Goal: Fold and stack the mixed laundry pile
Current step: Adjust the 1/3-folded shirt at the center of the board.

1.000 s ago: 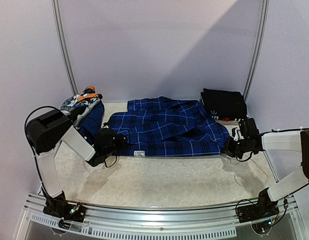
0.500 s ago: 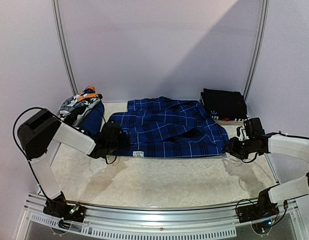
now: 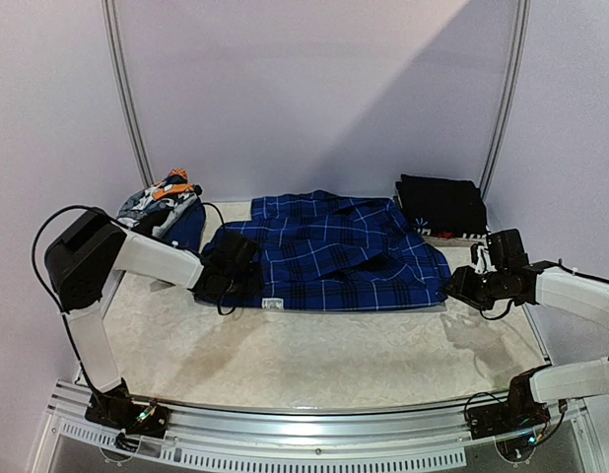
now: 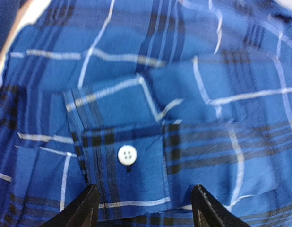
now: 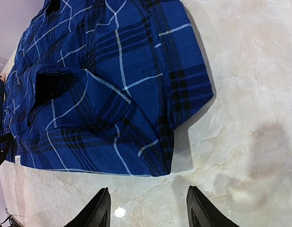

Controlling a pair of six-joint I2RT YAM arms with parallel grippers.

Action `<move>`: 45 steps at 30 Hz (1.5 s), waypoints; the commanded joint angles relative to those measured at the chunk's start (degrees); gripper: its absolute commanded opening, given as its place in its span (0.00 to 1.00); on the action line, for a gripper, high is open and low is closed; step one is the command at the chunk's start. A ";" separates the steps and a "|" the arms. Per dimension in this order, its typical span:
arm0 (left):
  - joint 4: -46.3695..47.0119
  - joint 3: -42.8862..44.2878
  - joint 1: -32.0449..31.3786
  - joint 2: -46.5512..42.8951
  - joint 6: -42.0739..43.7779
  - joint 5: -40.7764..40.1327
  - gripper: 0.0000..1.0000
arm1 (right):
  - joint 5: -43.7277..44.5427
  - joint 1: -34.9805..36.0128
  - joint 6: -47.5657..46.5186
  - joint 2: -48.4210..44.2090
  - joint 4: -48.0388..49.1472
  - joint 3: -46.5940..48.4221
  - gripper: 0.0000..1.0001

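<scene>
A blue plaid shirt (image 3: 334,254) lies folded across the back middle of the table, also filling the left wrist view (image 4: 184,94) and lying in the right wrist view (image 5: 98,94). My left gripper (image 3: 237,268) stands open over the shirt's left end, its fingers either side of a white button (image 4: 127,154). My right gripper (image 3: 458,286) is open just off the shirt's right corner, above bare table. At the back left sits a heap of grey-white-orange patterned pieces (image 3: 159,204). Folded black trousers (image 3: 440,205) lie at the back right.
The table top (image 3: 324,355) is pale and marbled, with metal frame posts (image 3: 124,89) at both back corners and a rail along the near edge. A dark blue garment (image 3: 186,229) hangs beside the patterned heap.
Both grippers have opened and let go of the shirt. The left one moved right onto the shirt's end; the right one drew back to the right.
</scene>
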 commanded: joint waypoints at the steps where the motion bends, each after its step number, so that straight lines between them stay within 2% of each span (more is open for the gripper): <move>1: -3.71 1.74 -0.24 2.81 0.44 1.71 0.64 | 0.50 -0.28 -1.12 -0.60 -0.26 1.22 0.56; 3: -3.28 1.96 -0.24 3.27 0.60 1.94 0.59 | 0.46 -0.26 -1.18 -0.79 0.00 1.18 0.56; 7: -0.73 2.05 -0.31 3.27 1.20 3.07 0.38 | 0.52 -0.27 -1.22 -0.99 0.42 1.05 0.56; 16: -0.50 2.50 -0.57 0.10 2.80 3.81 0.05 | 0.97 -0.27 -1.20 -1.29 0.63 0.70 0.56; 18: -0.82 2.49 -0.59 -0.70 2.94 3.84 0.01 | 1.16 -0.26 -1.22 -1.41 0.63 0.61 0.56; 35: -5.12 2.62 -0.94 -6.99 4.90 4.28 0.00 | 1.98 -0.26 -1.49 -1.75 0.68 0.34 0.56; 45: -14.59 2.68 -0.87 -14.96 7.55 3.74 0.00 | 3.00 -0.26 -1.70 -3.54 -0.16 0.43 0.56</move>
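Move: The buttoned edge of the folded plaid shirt is practically under the left fingertips, about 1 cm ahead and 2 cm down. From that hand the shirt's white label lies some 4 cm back and 3 cm to the right, the middle of the shirt about 9 cm ahead and 13 cm to the right, and the laundry basket roughly 12 cm ahead and 16 cm to the left. From the right hand, the buttoned edge is around 34 cm to the left, 10 cm ahead and 7 cm down. The shirt's buttoned edge is pinched by the left fingers: they sink about 1 cm onto the cloth, then close from well open to shut on it while sliding a centimetre to the right. The left hand then lifts some 6 cm with the edge in its grip, drawing back a little at the last. ##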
